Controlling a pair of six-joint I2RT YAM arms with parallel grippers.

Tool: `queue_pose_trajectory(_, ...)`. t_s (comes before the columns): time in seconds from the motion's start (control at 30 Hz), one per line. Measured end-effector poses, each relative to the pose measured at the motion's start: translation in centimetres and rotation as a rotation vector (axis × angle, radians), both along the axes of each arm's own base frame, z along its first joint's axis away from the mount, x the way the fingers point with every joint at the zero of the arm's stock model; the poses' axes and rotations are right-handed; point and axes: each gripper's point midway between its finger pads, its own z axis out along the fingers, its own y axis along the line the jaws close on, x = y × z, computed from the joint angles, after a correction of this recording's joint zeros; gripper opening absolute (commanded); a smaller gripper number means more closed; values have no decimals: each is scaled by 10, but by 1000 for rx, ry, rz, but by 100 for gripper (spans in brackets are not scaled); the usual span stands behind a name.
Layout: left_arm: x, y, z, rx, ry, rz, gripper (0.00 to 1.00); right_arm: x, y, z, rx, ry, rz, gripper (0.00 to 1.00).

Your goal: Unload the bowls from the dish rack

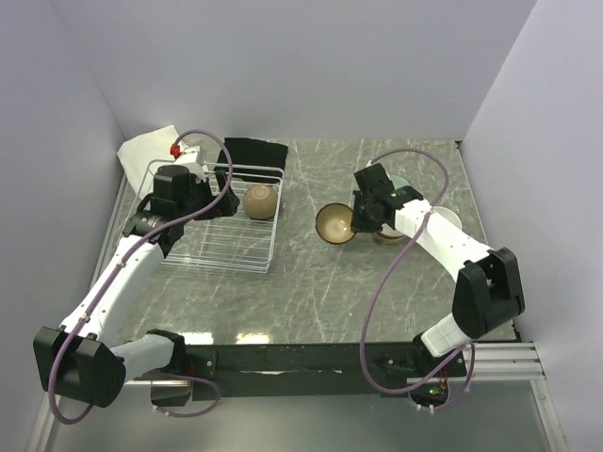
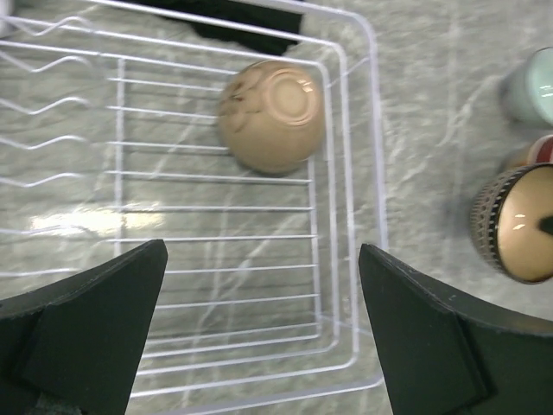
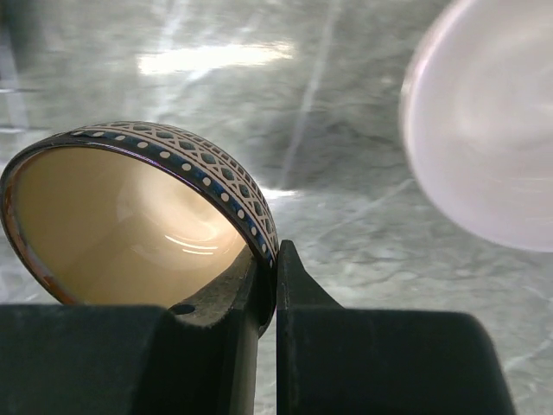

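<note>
The white wire dish rack [image 1: 213,247] [image 2: 378,173] holds one tan bowl [image 1: 261,201] [image 2: 272,115], upside down at its far right corner. My left gripper [image 1: 213,199] [image 2: 263,294] hangs open over the rack floor, nearer than that bowl, with nothing between its fingers. My right gripper [image 1: 363,218] [image 3: 275,259] is shut on the rim of a brown patterned bowl [image 1: 334,224] [image 3: 130,225] [image 2: 523,225] with a cream inside. It holds the bowl tilted over the table, right of the rack.
A pale teal bowl [image 1: 399,183] [image 2: 536,86], a red-rimmed bowl [image 2: 543,151] and a pale bowl [image 1: 445,218] [image 3: 492,121] stand around the right arm. Behind the rack lie a black cloth [image 1: 254,151] and a white cloth [image 1: 146,146]. Grey walls enclose three sides.
</note>
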Motion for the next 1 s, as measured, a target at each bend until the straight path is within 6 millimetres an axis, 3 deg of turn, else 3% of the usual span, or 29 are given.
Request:
queue_pose_trajectory(0.2,-4,18,-11,93,27,48,99,-1,-16,-35,-117,71,-27,0)
queue_pose_trajectory(0.4,-7,25,-7,120,16,67,99,1,-19,-59,-157,113,-28,0)
queue_pose_trajectory(0.47,-8,26,-7,128,16,69,99,1,-19,-65,-163,124,-25,4)
queue_pose_trajectory(0.5,-8,27,-8,131,17,71,99,0,-19,-70,-165,133,-22,8)
queue_pose_trajectory(0.6,-10,29,-10,139,27,77,99,2,-16,-72,-150,133,-16,33)
queue_pose_trajectory(0.63,-10,29,-11,140,31,77,99,3,-15,-73,-143,129,-14,46)
queue_pose_trajectory(0.73,-11,30,-11,142,35,78,100,3,-10,-75,-120,124,-5,64)
queue_pose_trajectory(0.9,-11,30,-13,145,40,79,99,-3,-9,-78,-106,133,0,80)
queue_pose_trajectory(1.0,-8,27,-14,147,46,73,99,-4,-7,-70,-84,118,1,88)
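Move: Some 12 cm below the right hand and 3 cm to its left, about level fore and aft, is the bare counter spot for the black patterned bowl it holds by the rim. The stacked white bowls stand about 10 cm right and 3 cm ahead of that hand, the green bowl 11 cm right and 14 cm ahead. From the empty left hand, the brown bowl in the rack lies roughly 9 cm ahead, 8 cm right and 15 cm down, with the black cloth some 16 cm beyond it. Lowering the black patterned bowl about 7 cm to the counter, the right hand keeps its pinch on the rim and tips some 10 degrees, drifting slightly right at first; once down it opens wide, letting go with the rim between the spread fingers, and just starts to rise. The left hand, fingers still wide open, shifts about 3 cm left, away from the brown bowl, rolling its left side up a little. ##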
